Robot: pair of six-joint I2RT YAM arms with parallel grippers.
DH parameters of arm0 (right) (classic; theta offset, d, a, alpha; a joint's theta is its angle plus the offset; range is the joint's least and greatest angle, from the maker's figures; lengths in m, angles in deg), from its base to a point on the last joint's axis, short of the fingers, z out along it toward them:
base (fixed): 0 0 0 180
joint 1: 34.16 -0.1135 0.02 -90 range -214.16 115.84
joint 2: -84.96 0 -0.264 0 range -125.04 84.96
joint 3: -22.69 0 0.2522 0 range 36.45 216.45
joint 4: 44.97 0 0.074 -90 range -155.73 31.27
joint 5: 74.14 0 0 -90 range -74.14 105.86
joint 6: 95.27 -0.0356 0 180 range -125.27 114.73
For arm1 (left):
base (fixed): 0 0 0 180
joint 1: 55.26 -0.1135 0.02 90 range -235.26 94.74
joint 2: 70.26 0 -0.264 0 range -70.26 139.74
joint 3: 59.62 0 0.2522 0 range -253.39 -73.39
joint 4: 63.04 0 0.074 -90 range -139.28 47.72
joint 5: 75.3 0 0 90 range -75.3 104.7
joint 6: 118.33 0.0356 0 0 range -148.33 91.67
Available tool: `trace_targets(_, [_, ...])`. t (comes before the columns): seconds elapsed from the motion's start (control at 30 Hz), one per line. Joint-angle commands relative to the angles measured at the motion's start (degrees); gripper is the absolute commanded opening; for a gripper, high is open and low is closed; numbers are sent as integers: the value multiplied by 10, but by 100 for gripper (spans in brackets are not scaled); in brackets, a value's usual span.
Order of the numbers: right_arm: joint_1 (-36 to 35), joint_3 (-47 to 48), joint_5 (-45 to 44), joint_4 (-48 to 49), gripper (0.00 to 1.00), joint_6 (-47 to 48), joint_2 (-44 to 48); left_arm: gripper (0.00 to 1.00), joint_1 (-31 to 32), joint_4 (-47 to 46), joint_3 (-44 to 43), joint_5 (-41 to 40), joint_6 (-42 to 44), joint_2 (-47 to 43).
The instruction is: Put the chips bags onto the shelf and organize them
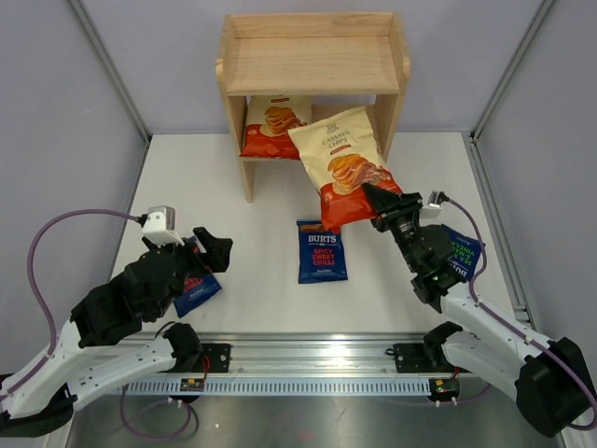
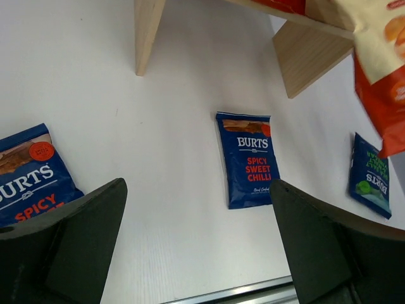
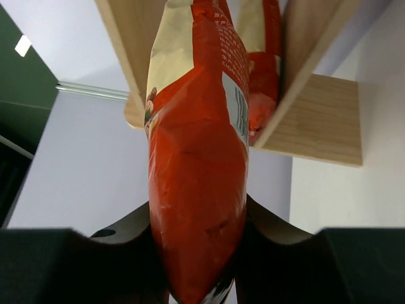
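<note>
My right gripper (image 1: 381, 207) is shut on the lower edge of a cream-and-red Cassava Chips bag (image 1: 343, 166) and holds it up, tilted, in front of the wooden shelf (image 1: 312, 62); the bag fills the middle of the right wrist view (image 3: 199, 164). A second Cassava bag (image 1: 273, 126) stands on the lower tier at the left. A red-labelled Burts bag (image 1: 321, 250) lies flat on the table centre. Another red-labelled Burts bag (image 1: 197, 287) lies under my left gripper (image 1: 213, 250), which is open and empty. A green-labelled Burts bag (image 1: 461, 254) lies beside my right arm.
The shelf's top tier (image 1: 312, 37) holds nothing. Grey walls and metal frame posts enclose the white table (image 1: 242, 299). A metal rail (image 1: 308, 359) runs along the near edge between the arm bases.
</note>
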Motion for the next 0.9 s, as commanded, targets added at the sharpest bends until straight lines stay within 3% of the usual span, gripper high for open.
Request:
trace_targets(0.0, [15, 70, -34, 61, 20, -13, -12, 99, -1, 5, 5, 23, 42, -5])
trace_targets(0.43, [39, 212, -160, 93, 20, -25, -211, 99, -1, -14, 37, 44, 104, -57])
trace_targets(0.87, [55, 361, -192, 61, 25, -29, -389, 99, -1, -31, 50, 82, 116, -76])
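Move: The right hand already holds the second cassava bag. The bag's place, the right half of the shelf's lower compartment, is roughly 24 cm ahead, 4 cm left and a touch above that hand. The first cassava bag sits beside this place, 21 cm left and 24 cm ahead of the hand; the shelf's right wall is 24 cm ahead and 6 cm right. The spicy chilli bag lies about 14 cm left, 3 cm back and 26 cm below. From the left hand, the place is about 36 cm ahead and 32 cm right. Forward, with a short lift first: the right hand rises about 4 cm, then reaches out some 16 cm in all towards the shelf, sinking back almost to its starting height. It turns about 15 degrees clockwise, squaring the cassava bag to the opening, and keeps its pinch on the bag's bottom end as it feeds the bag in between the first bag and the right wall. ##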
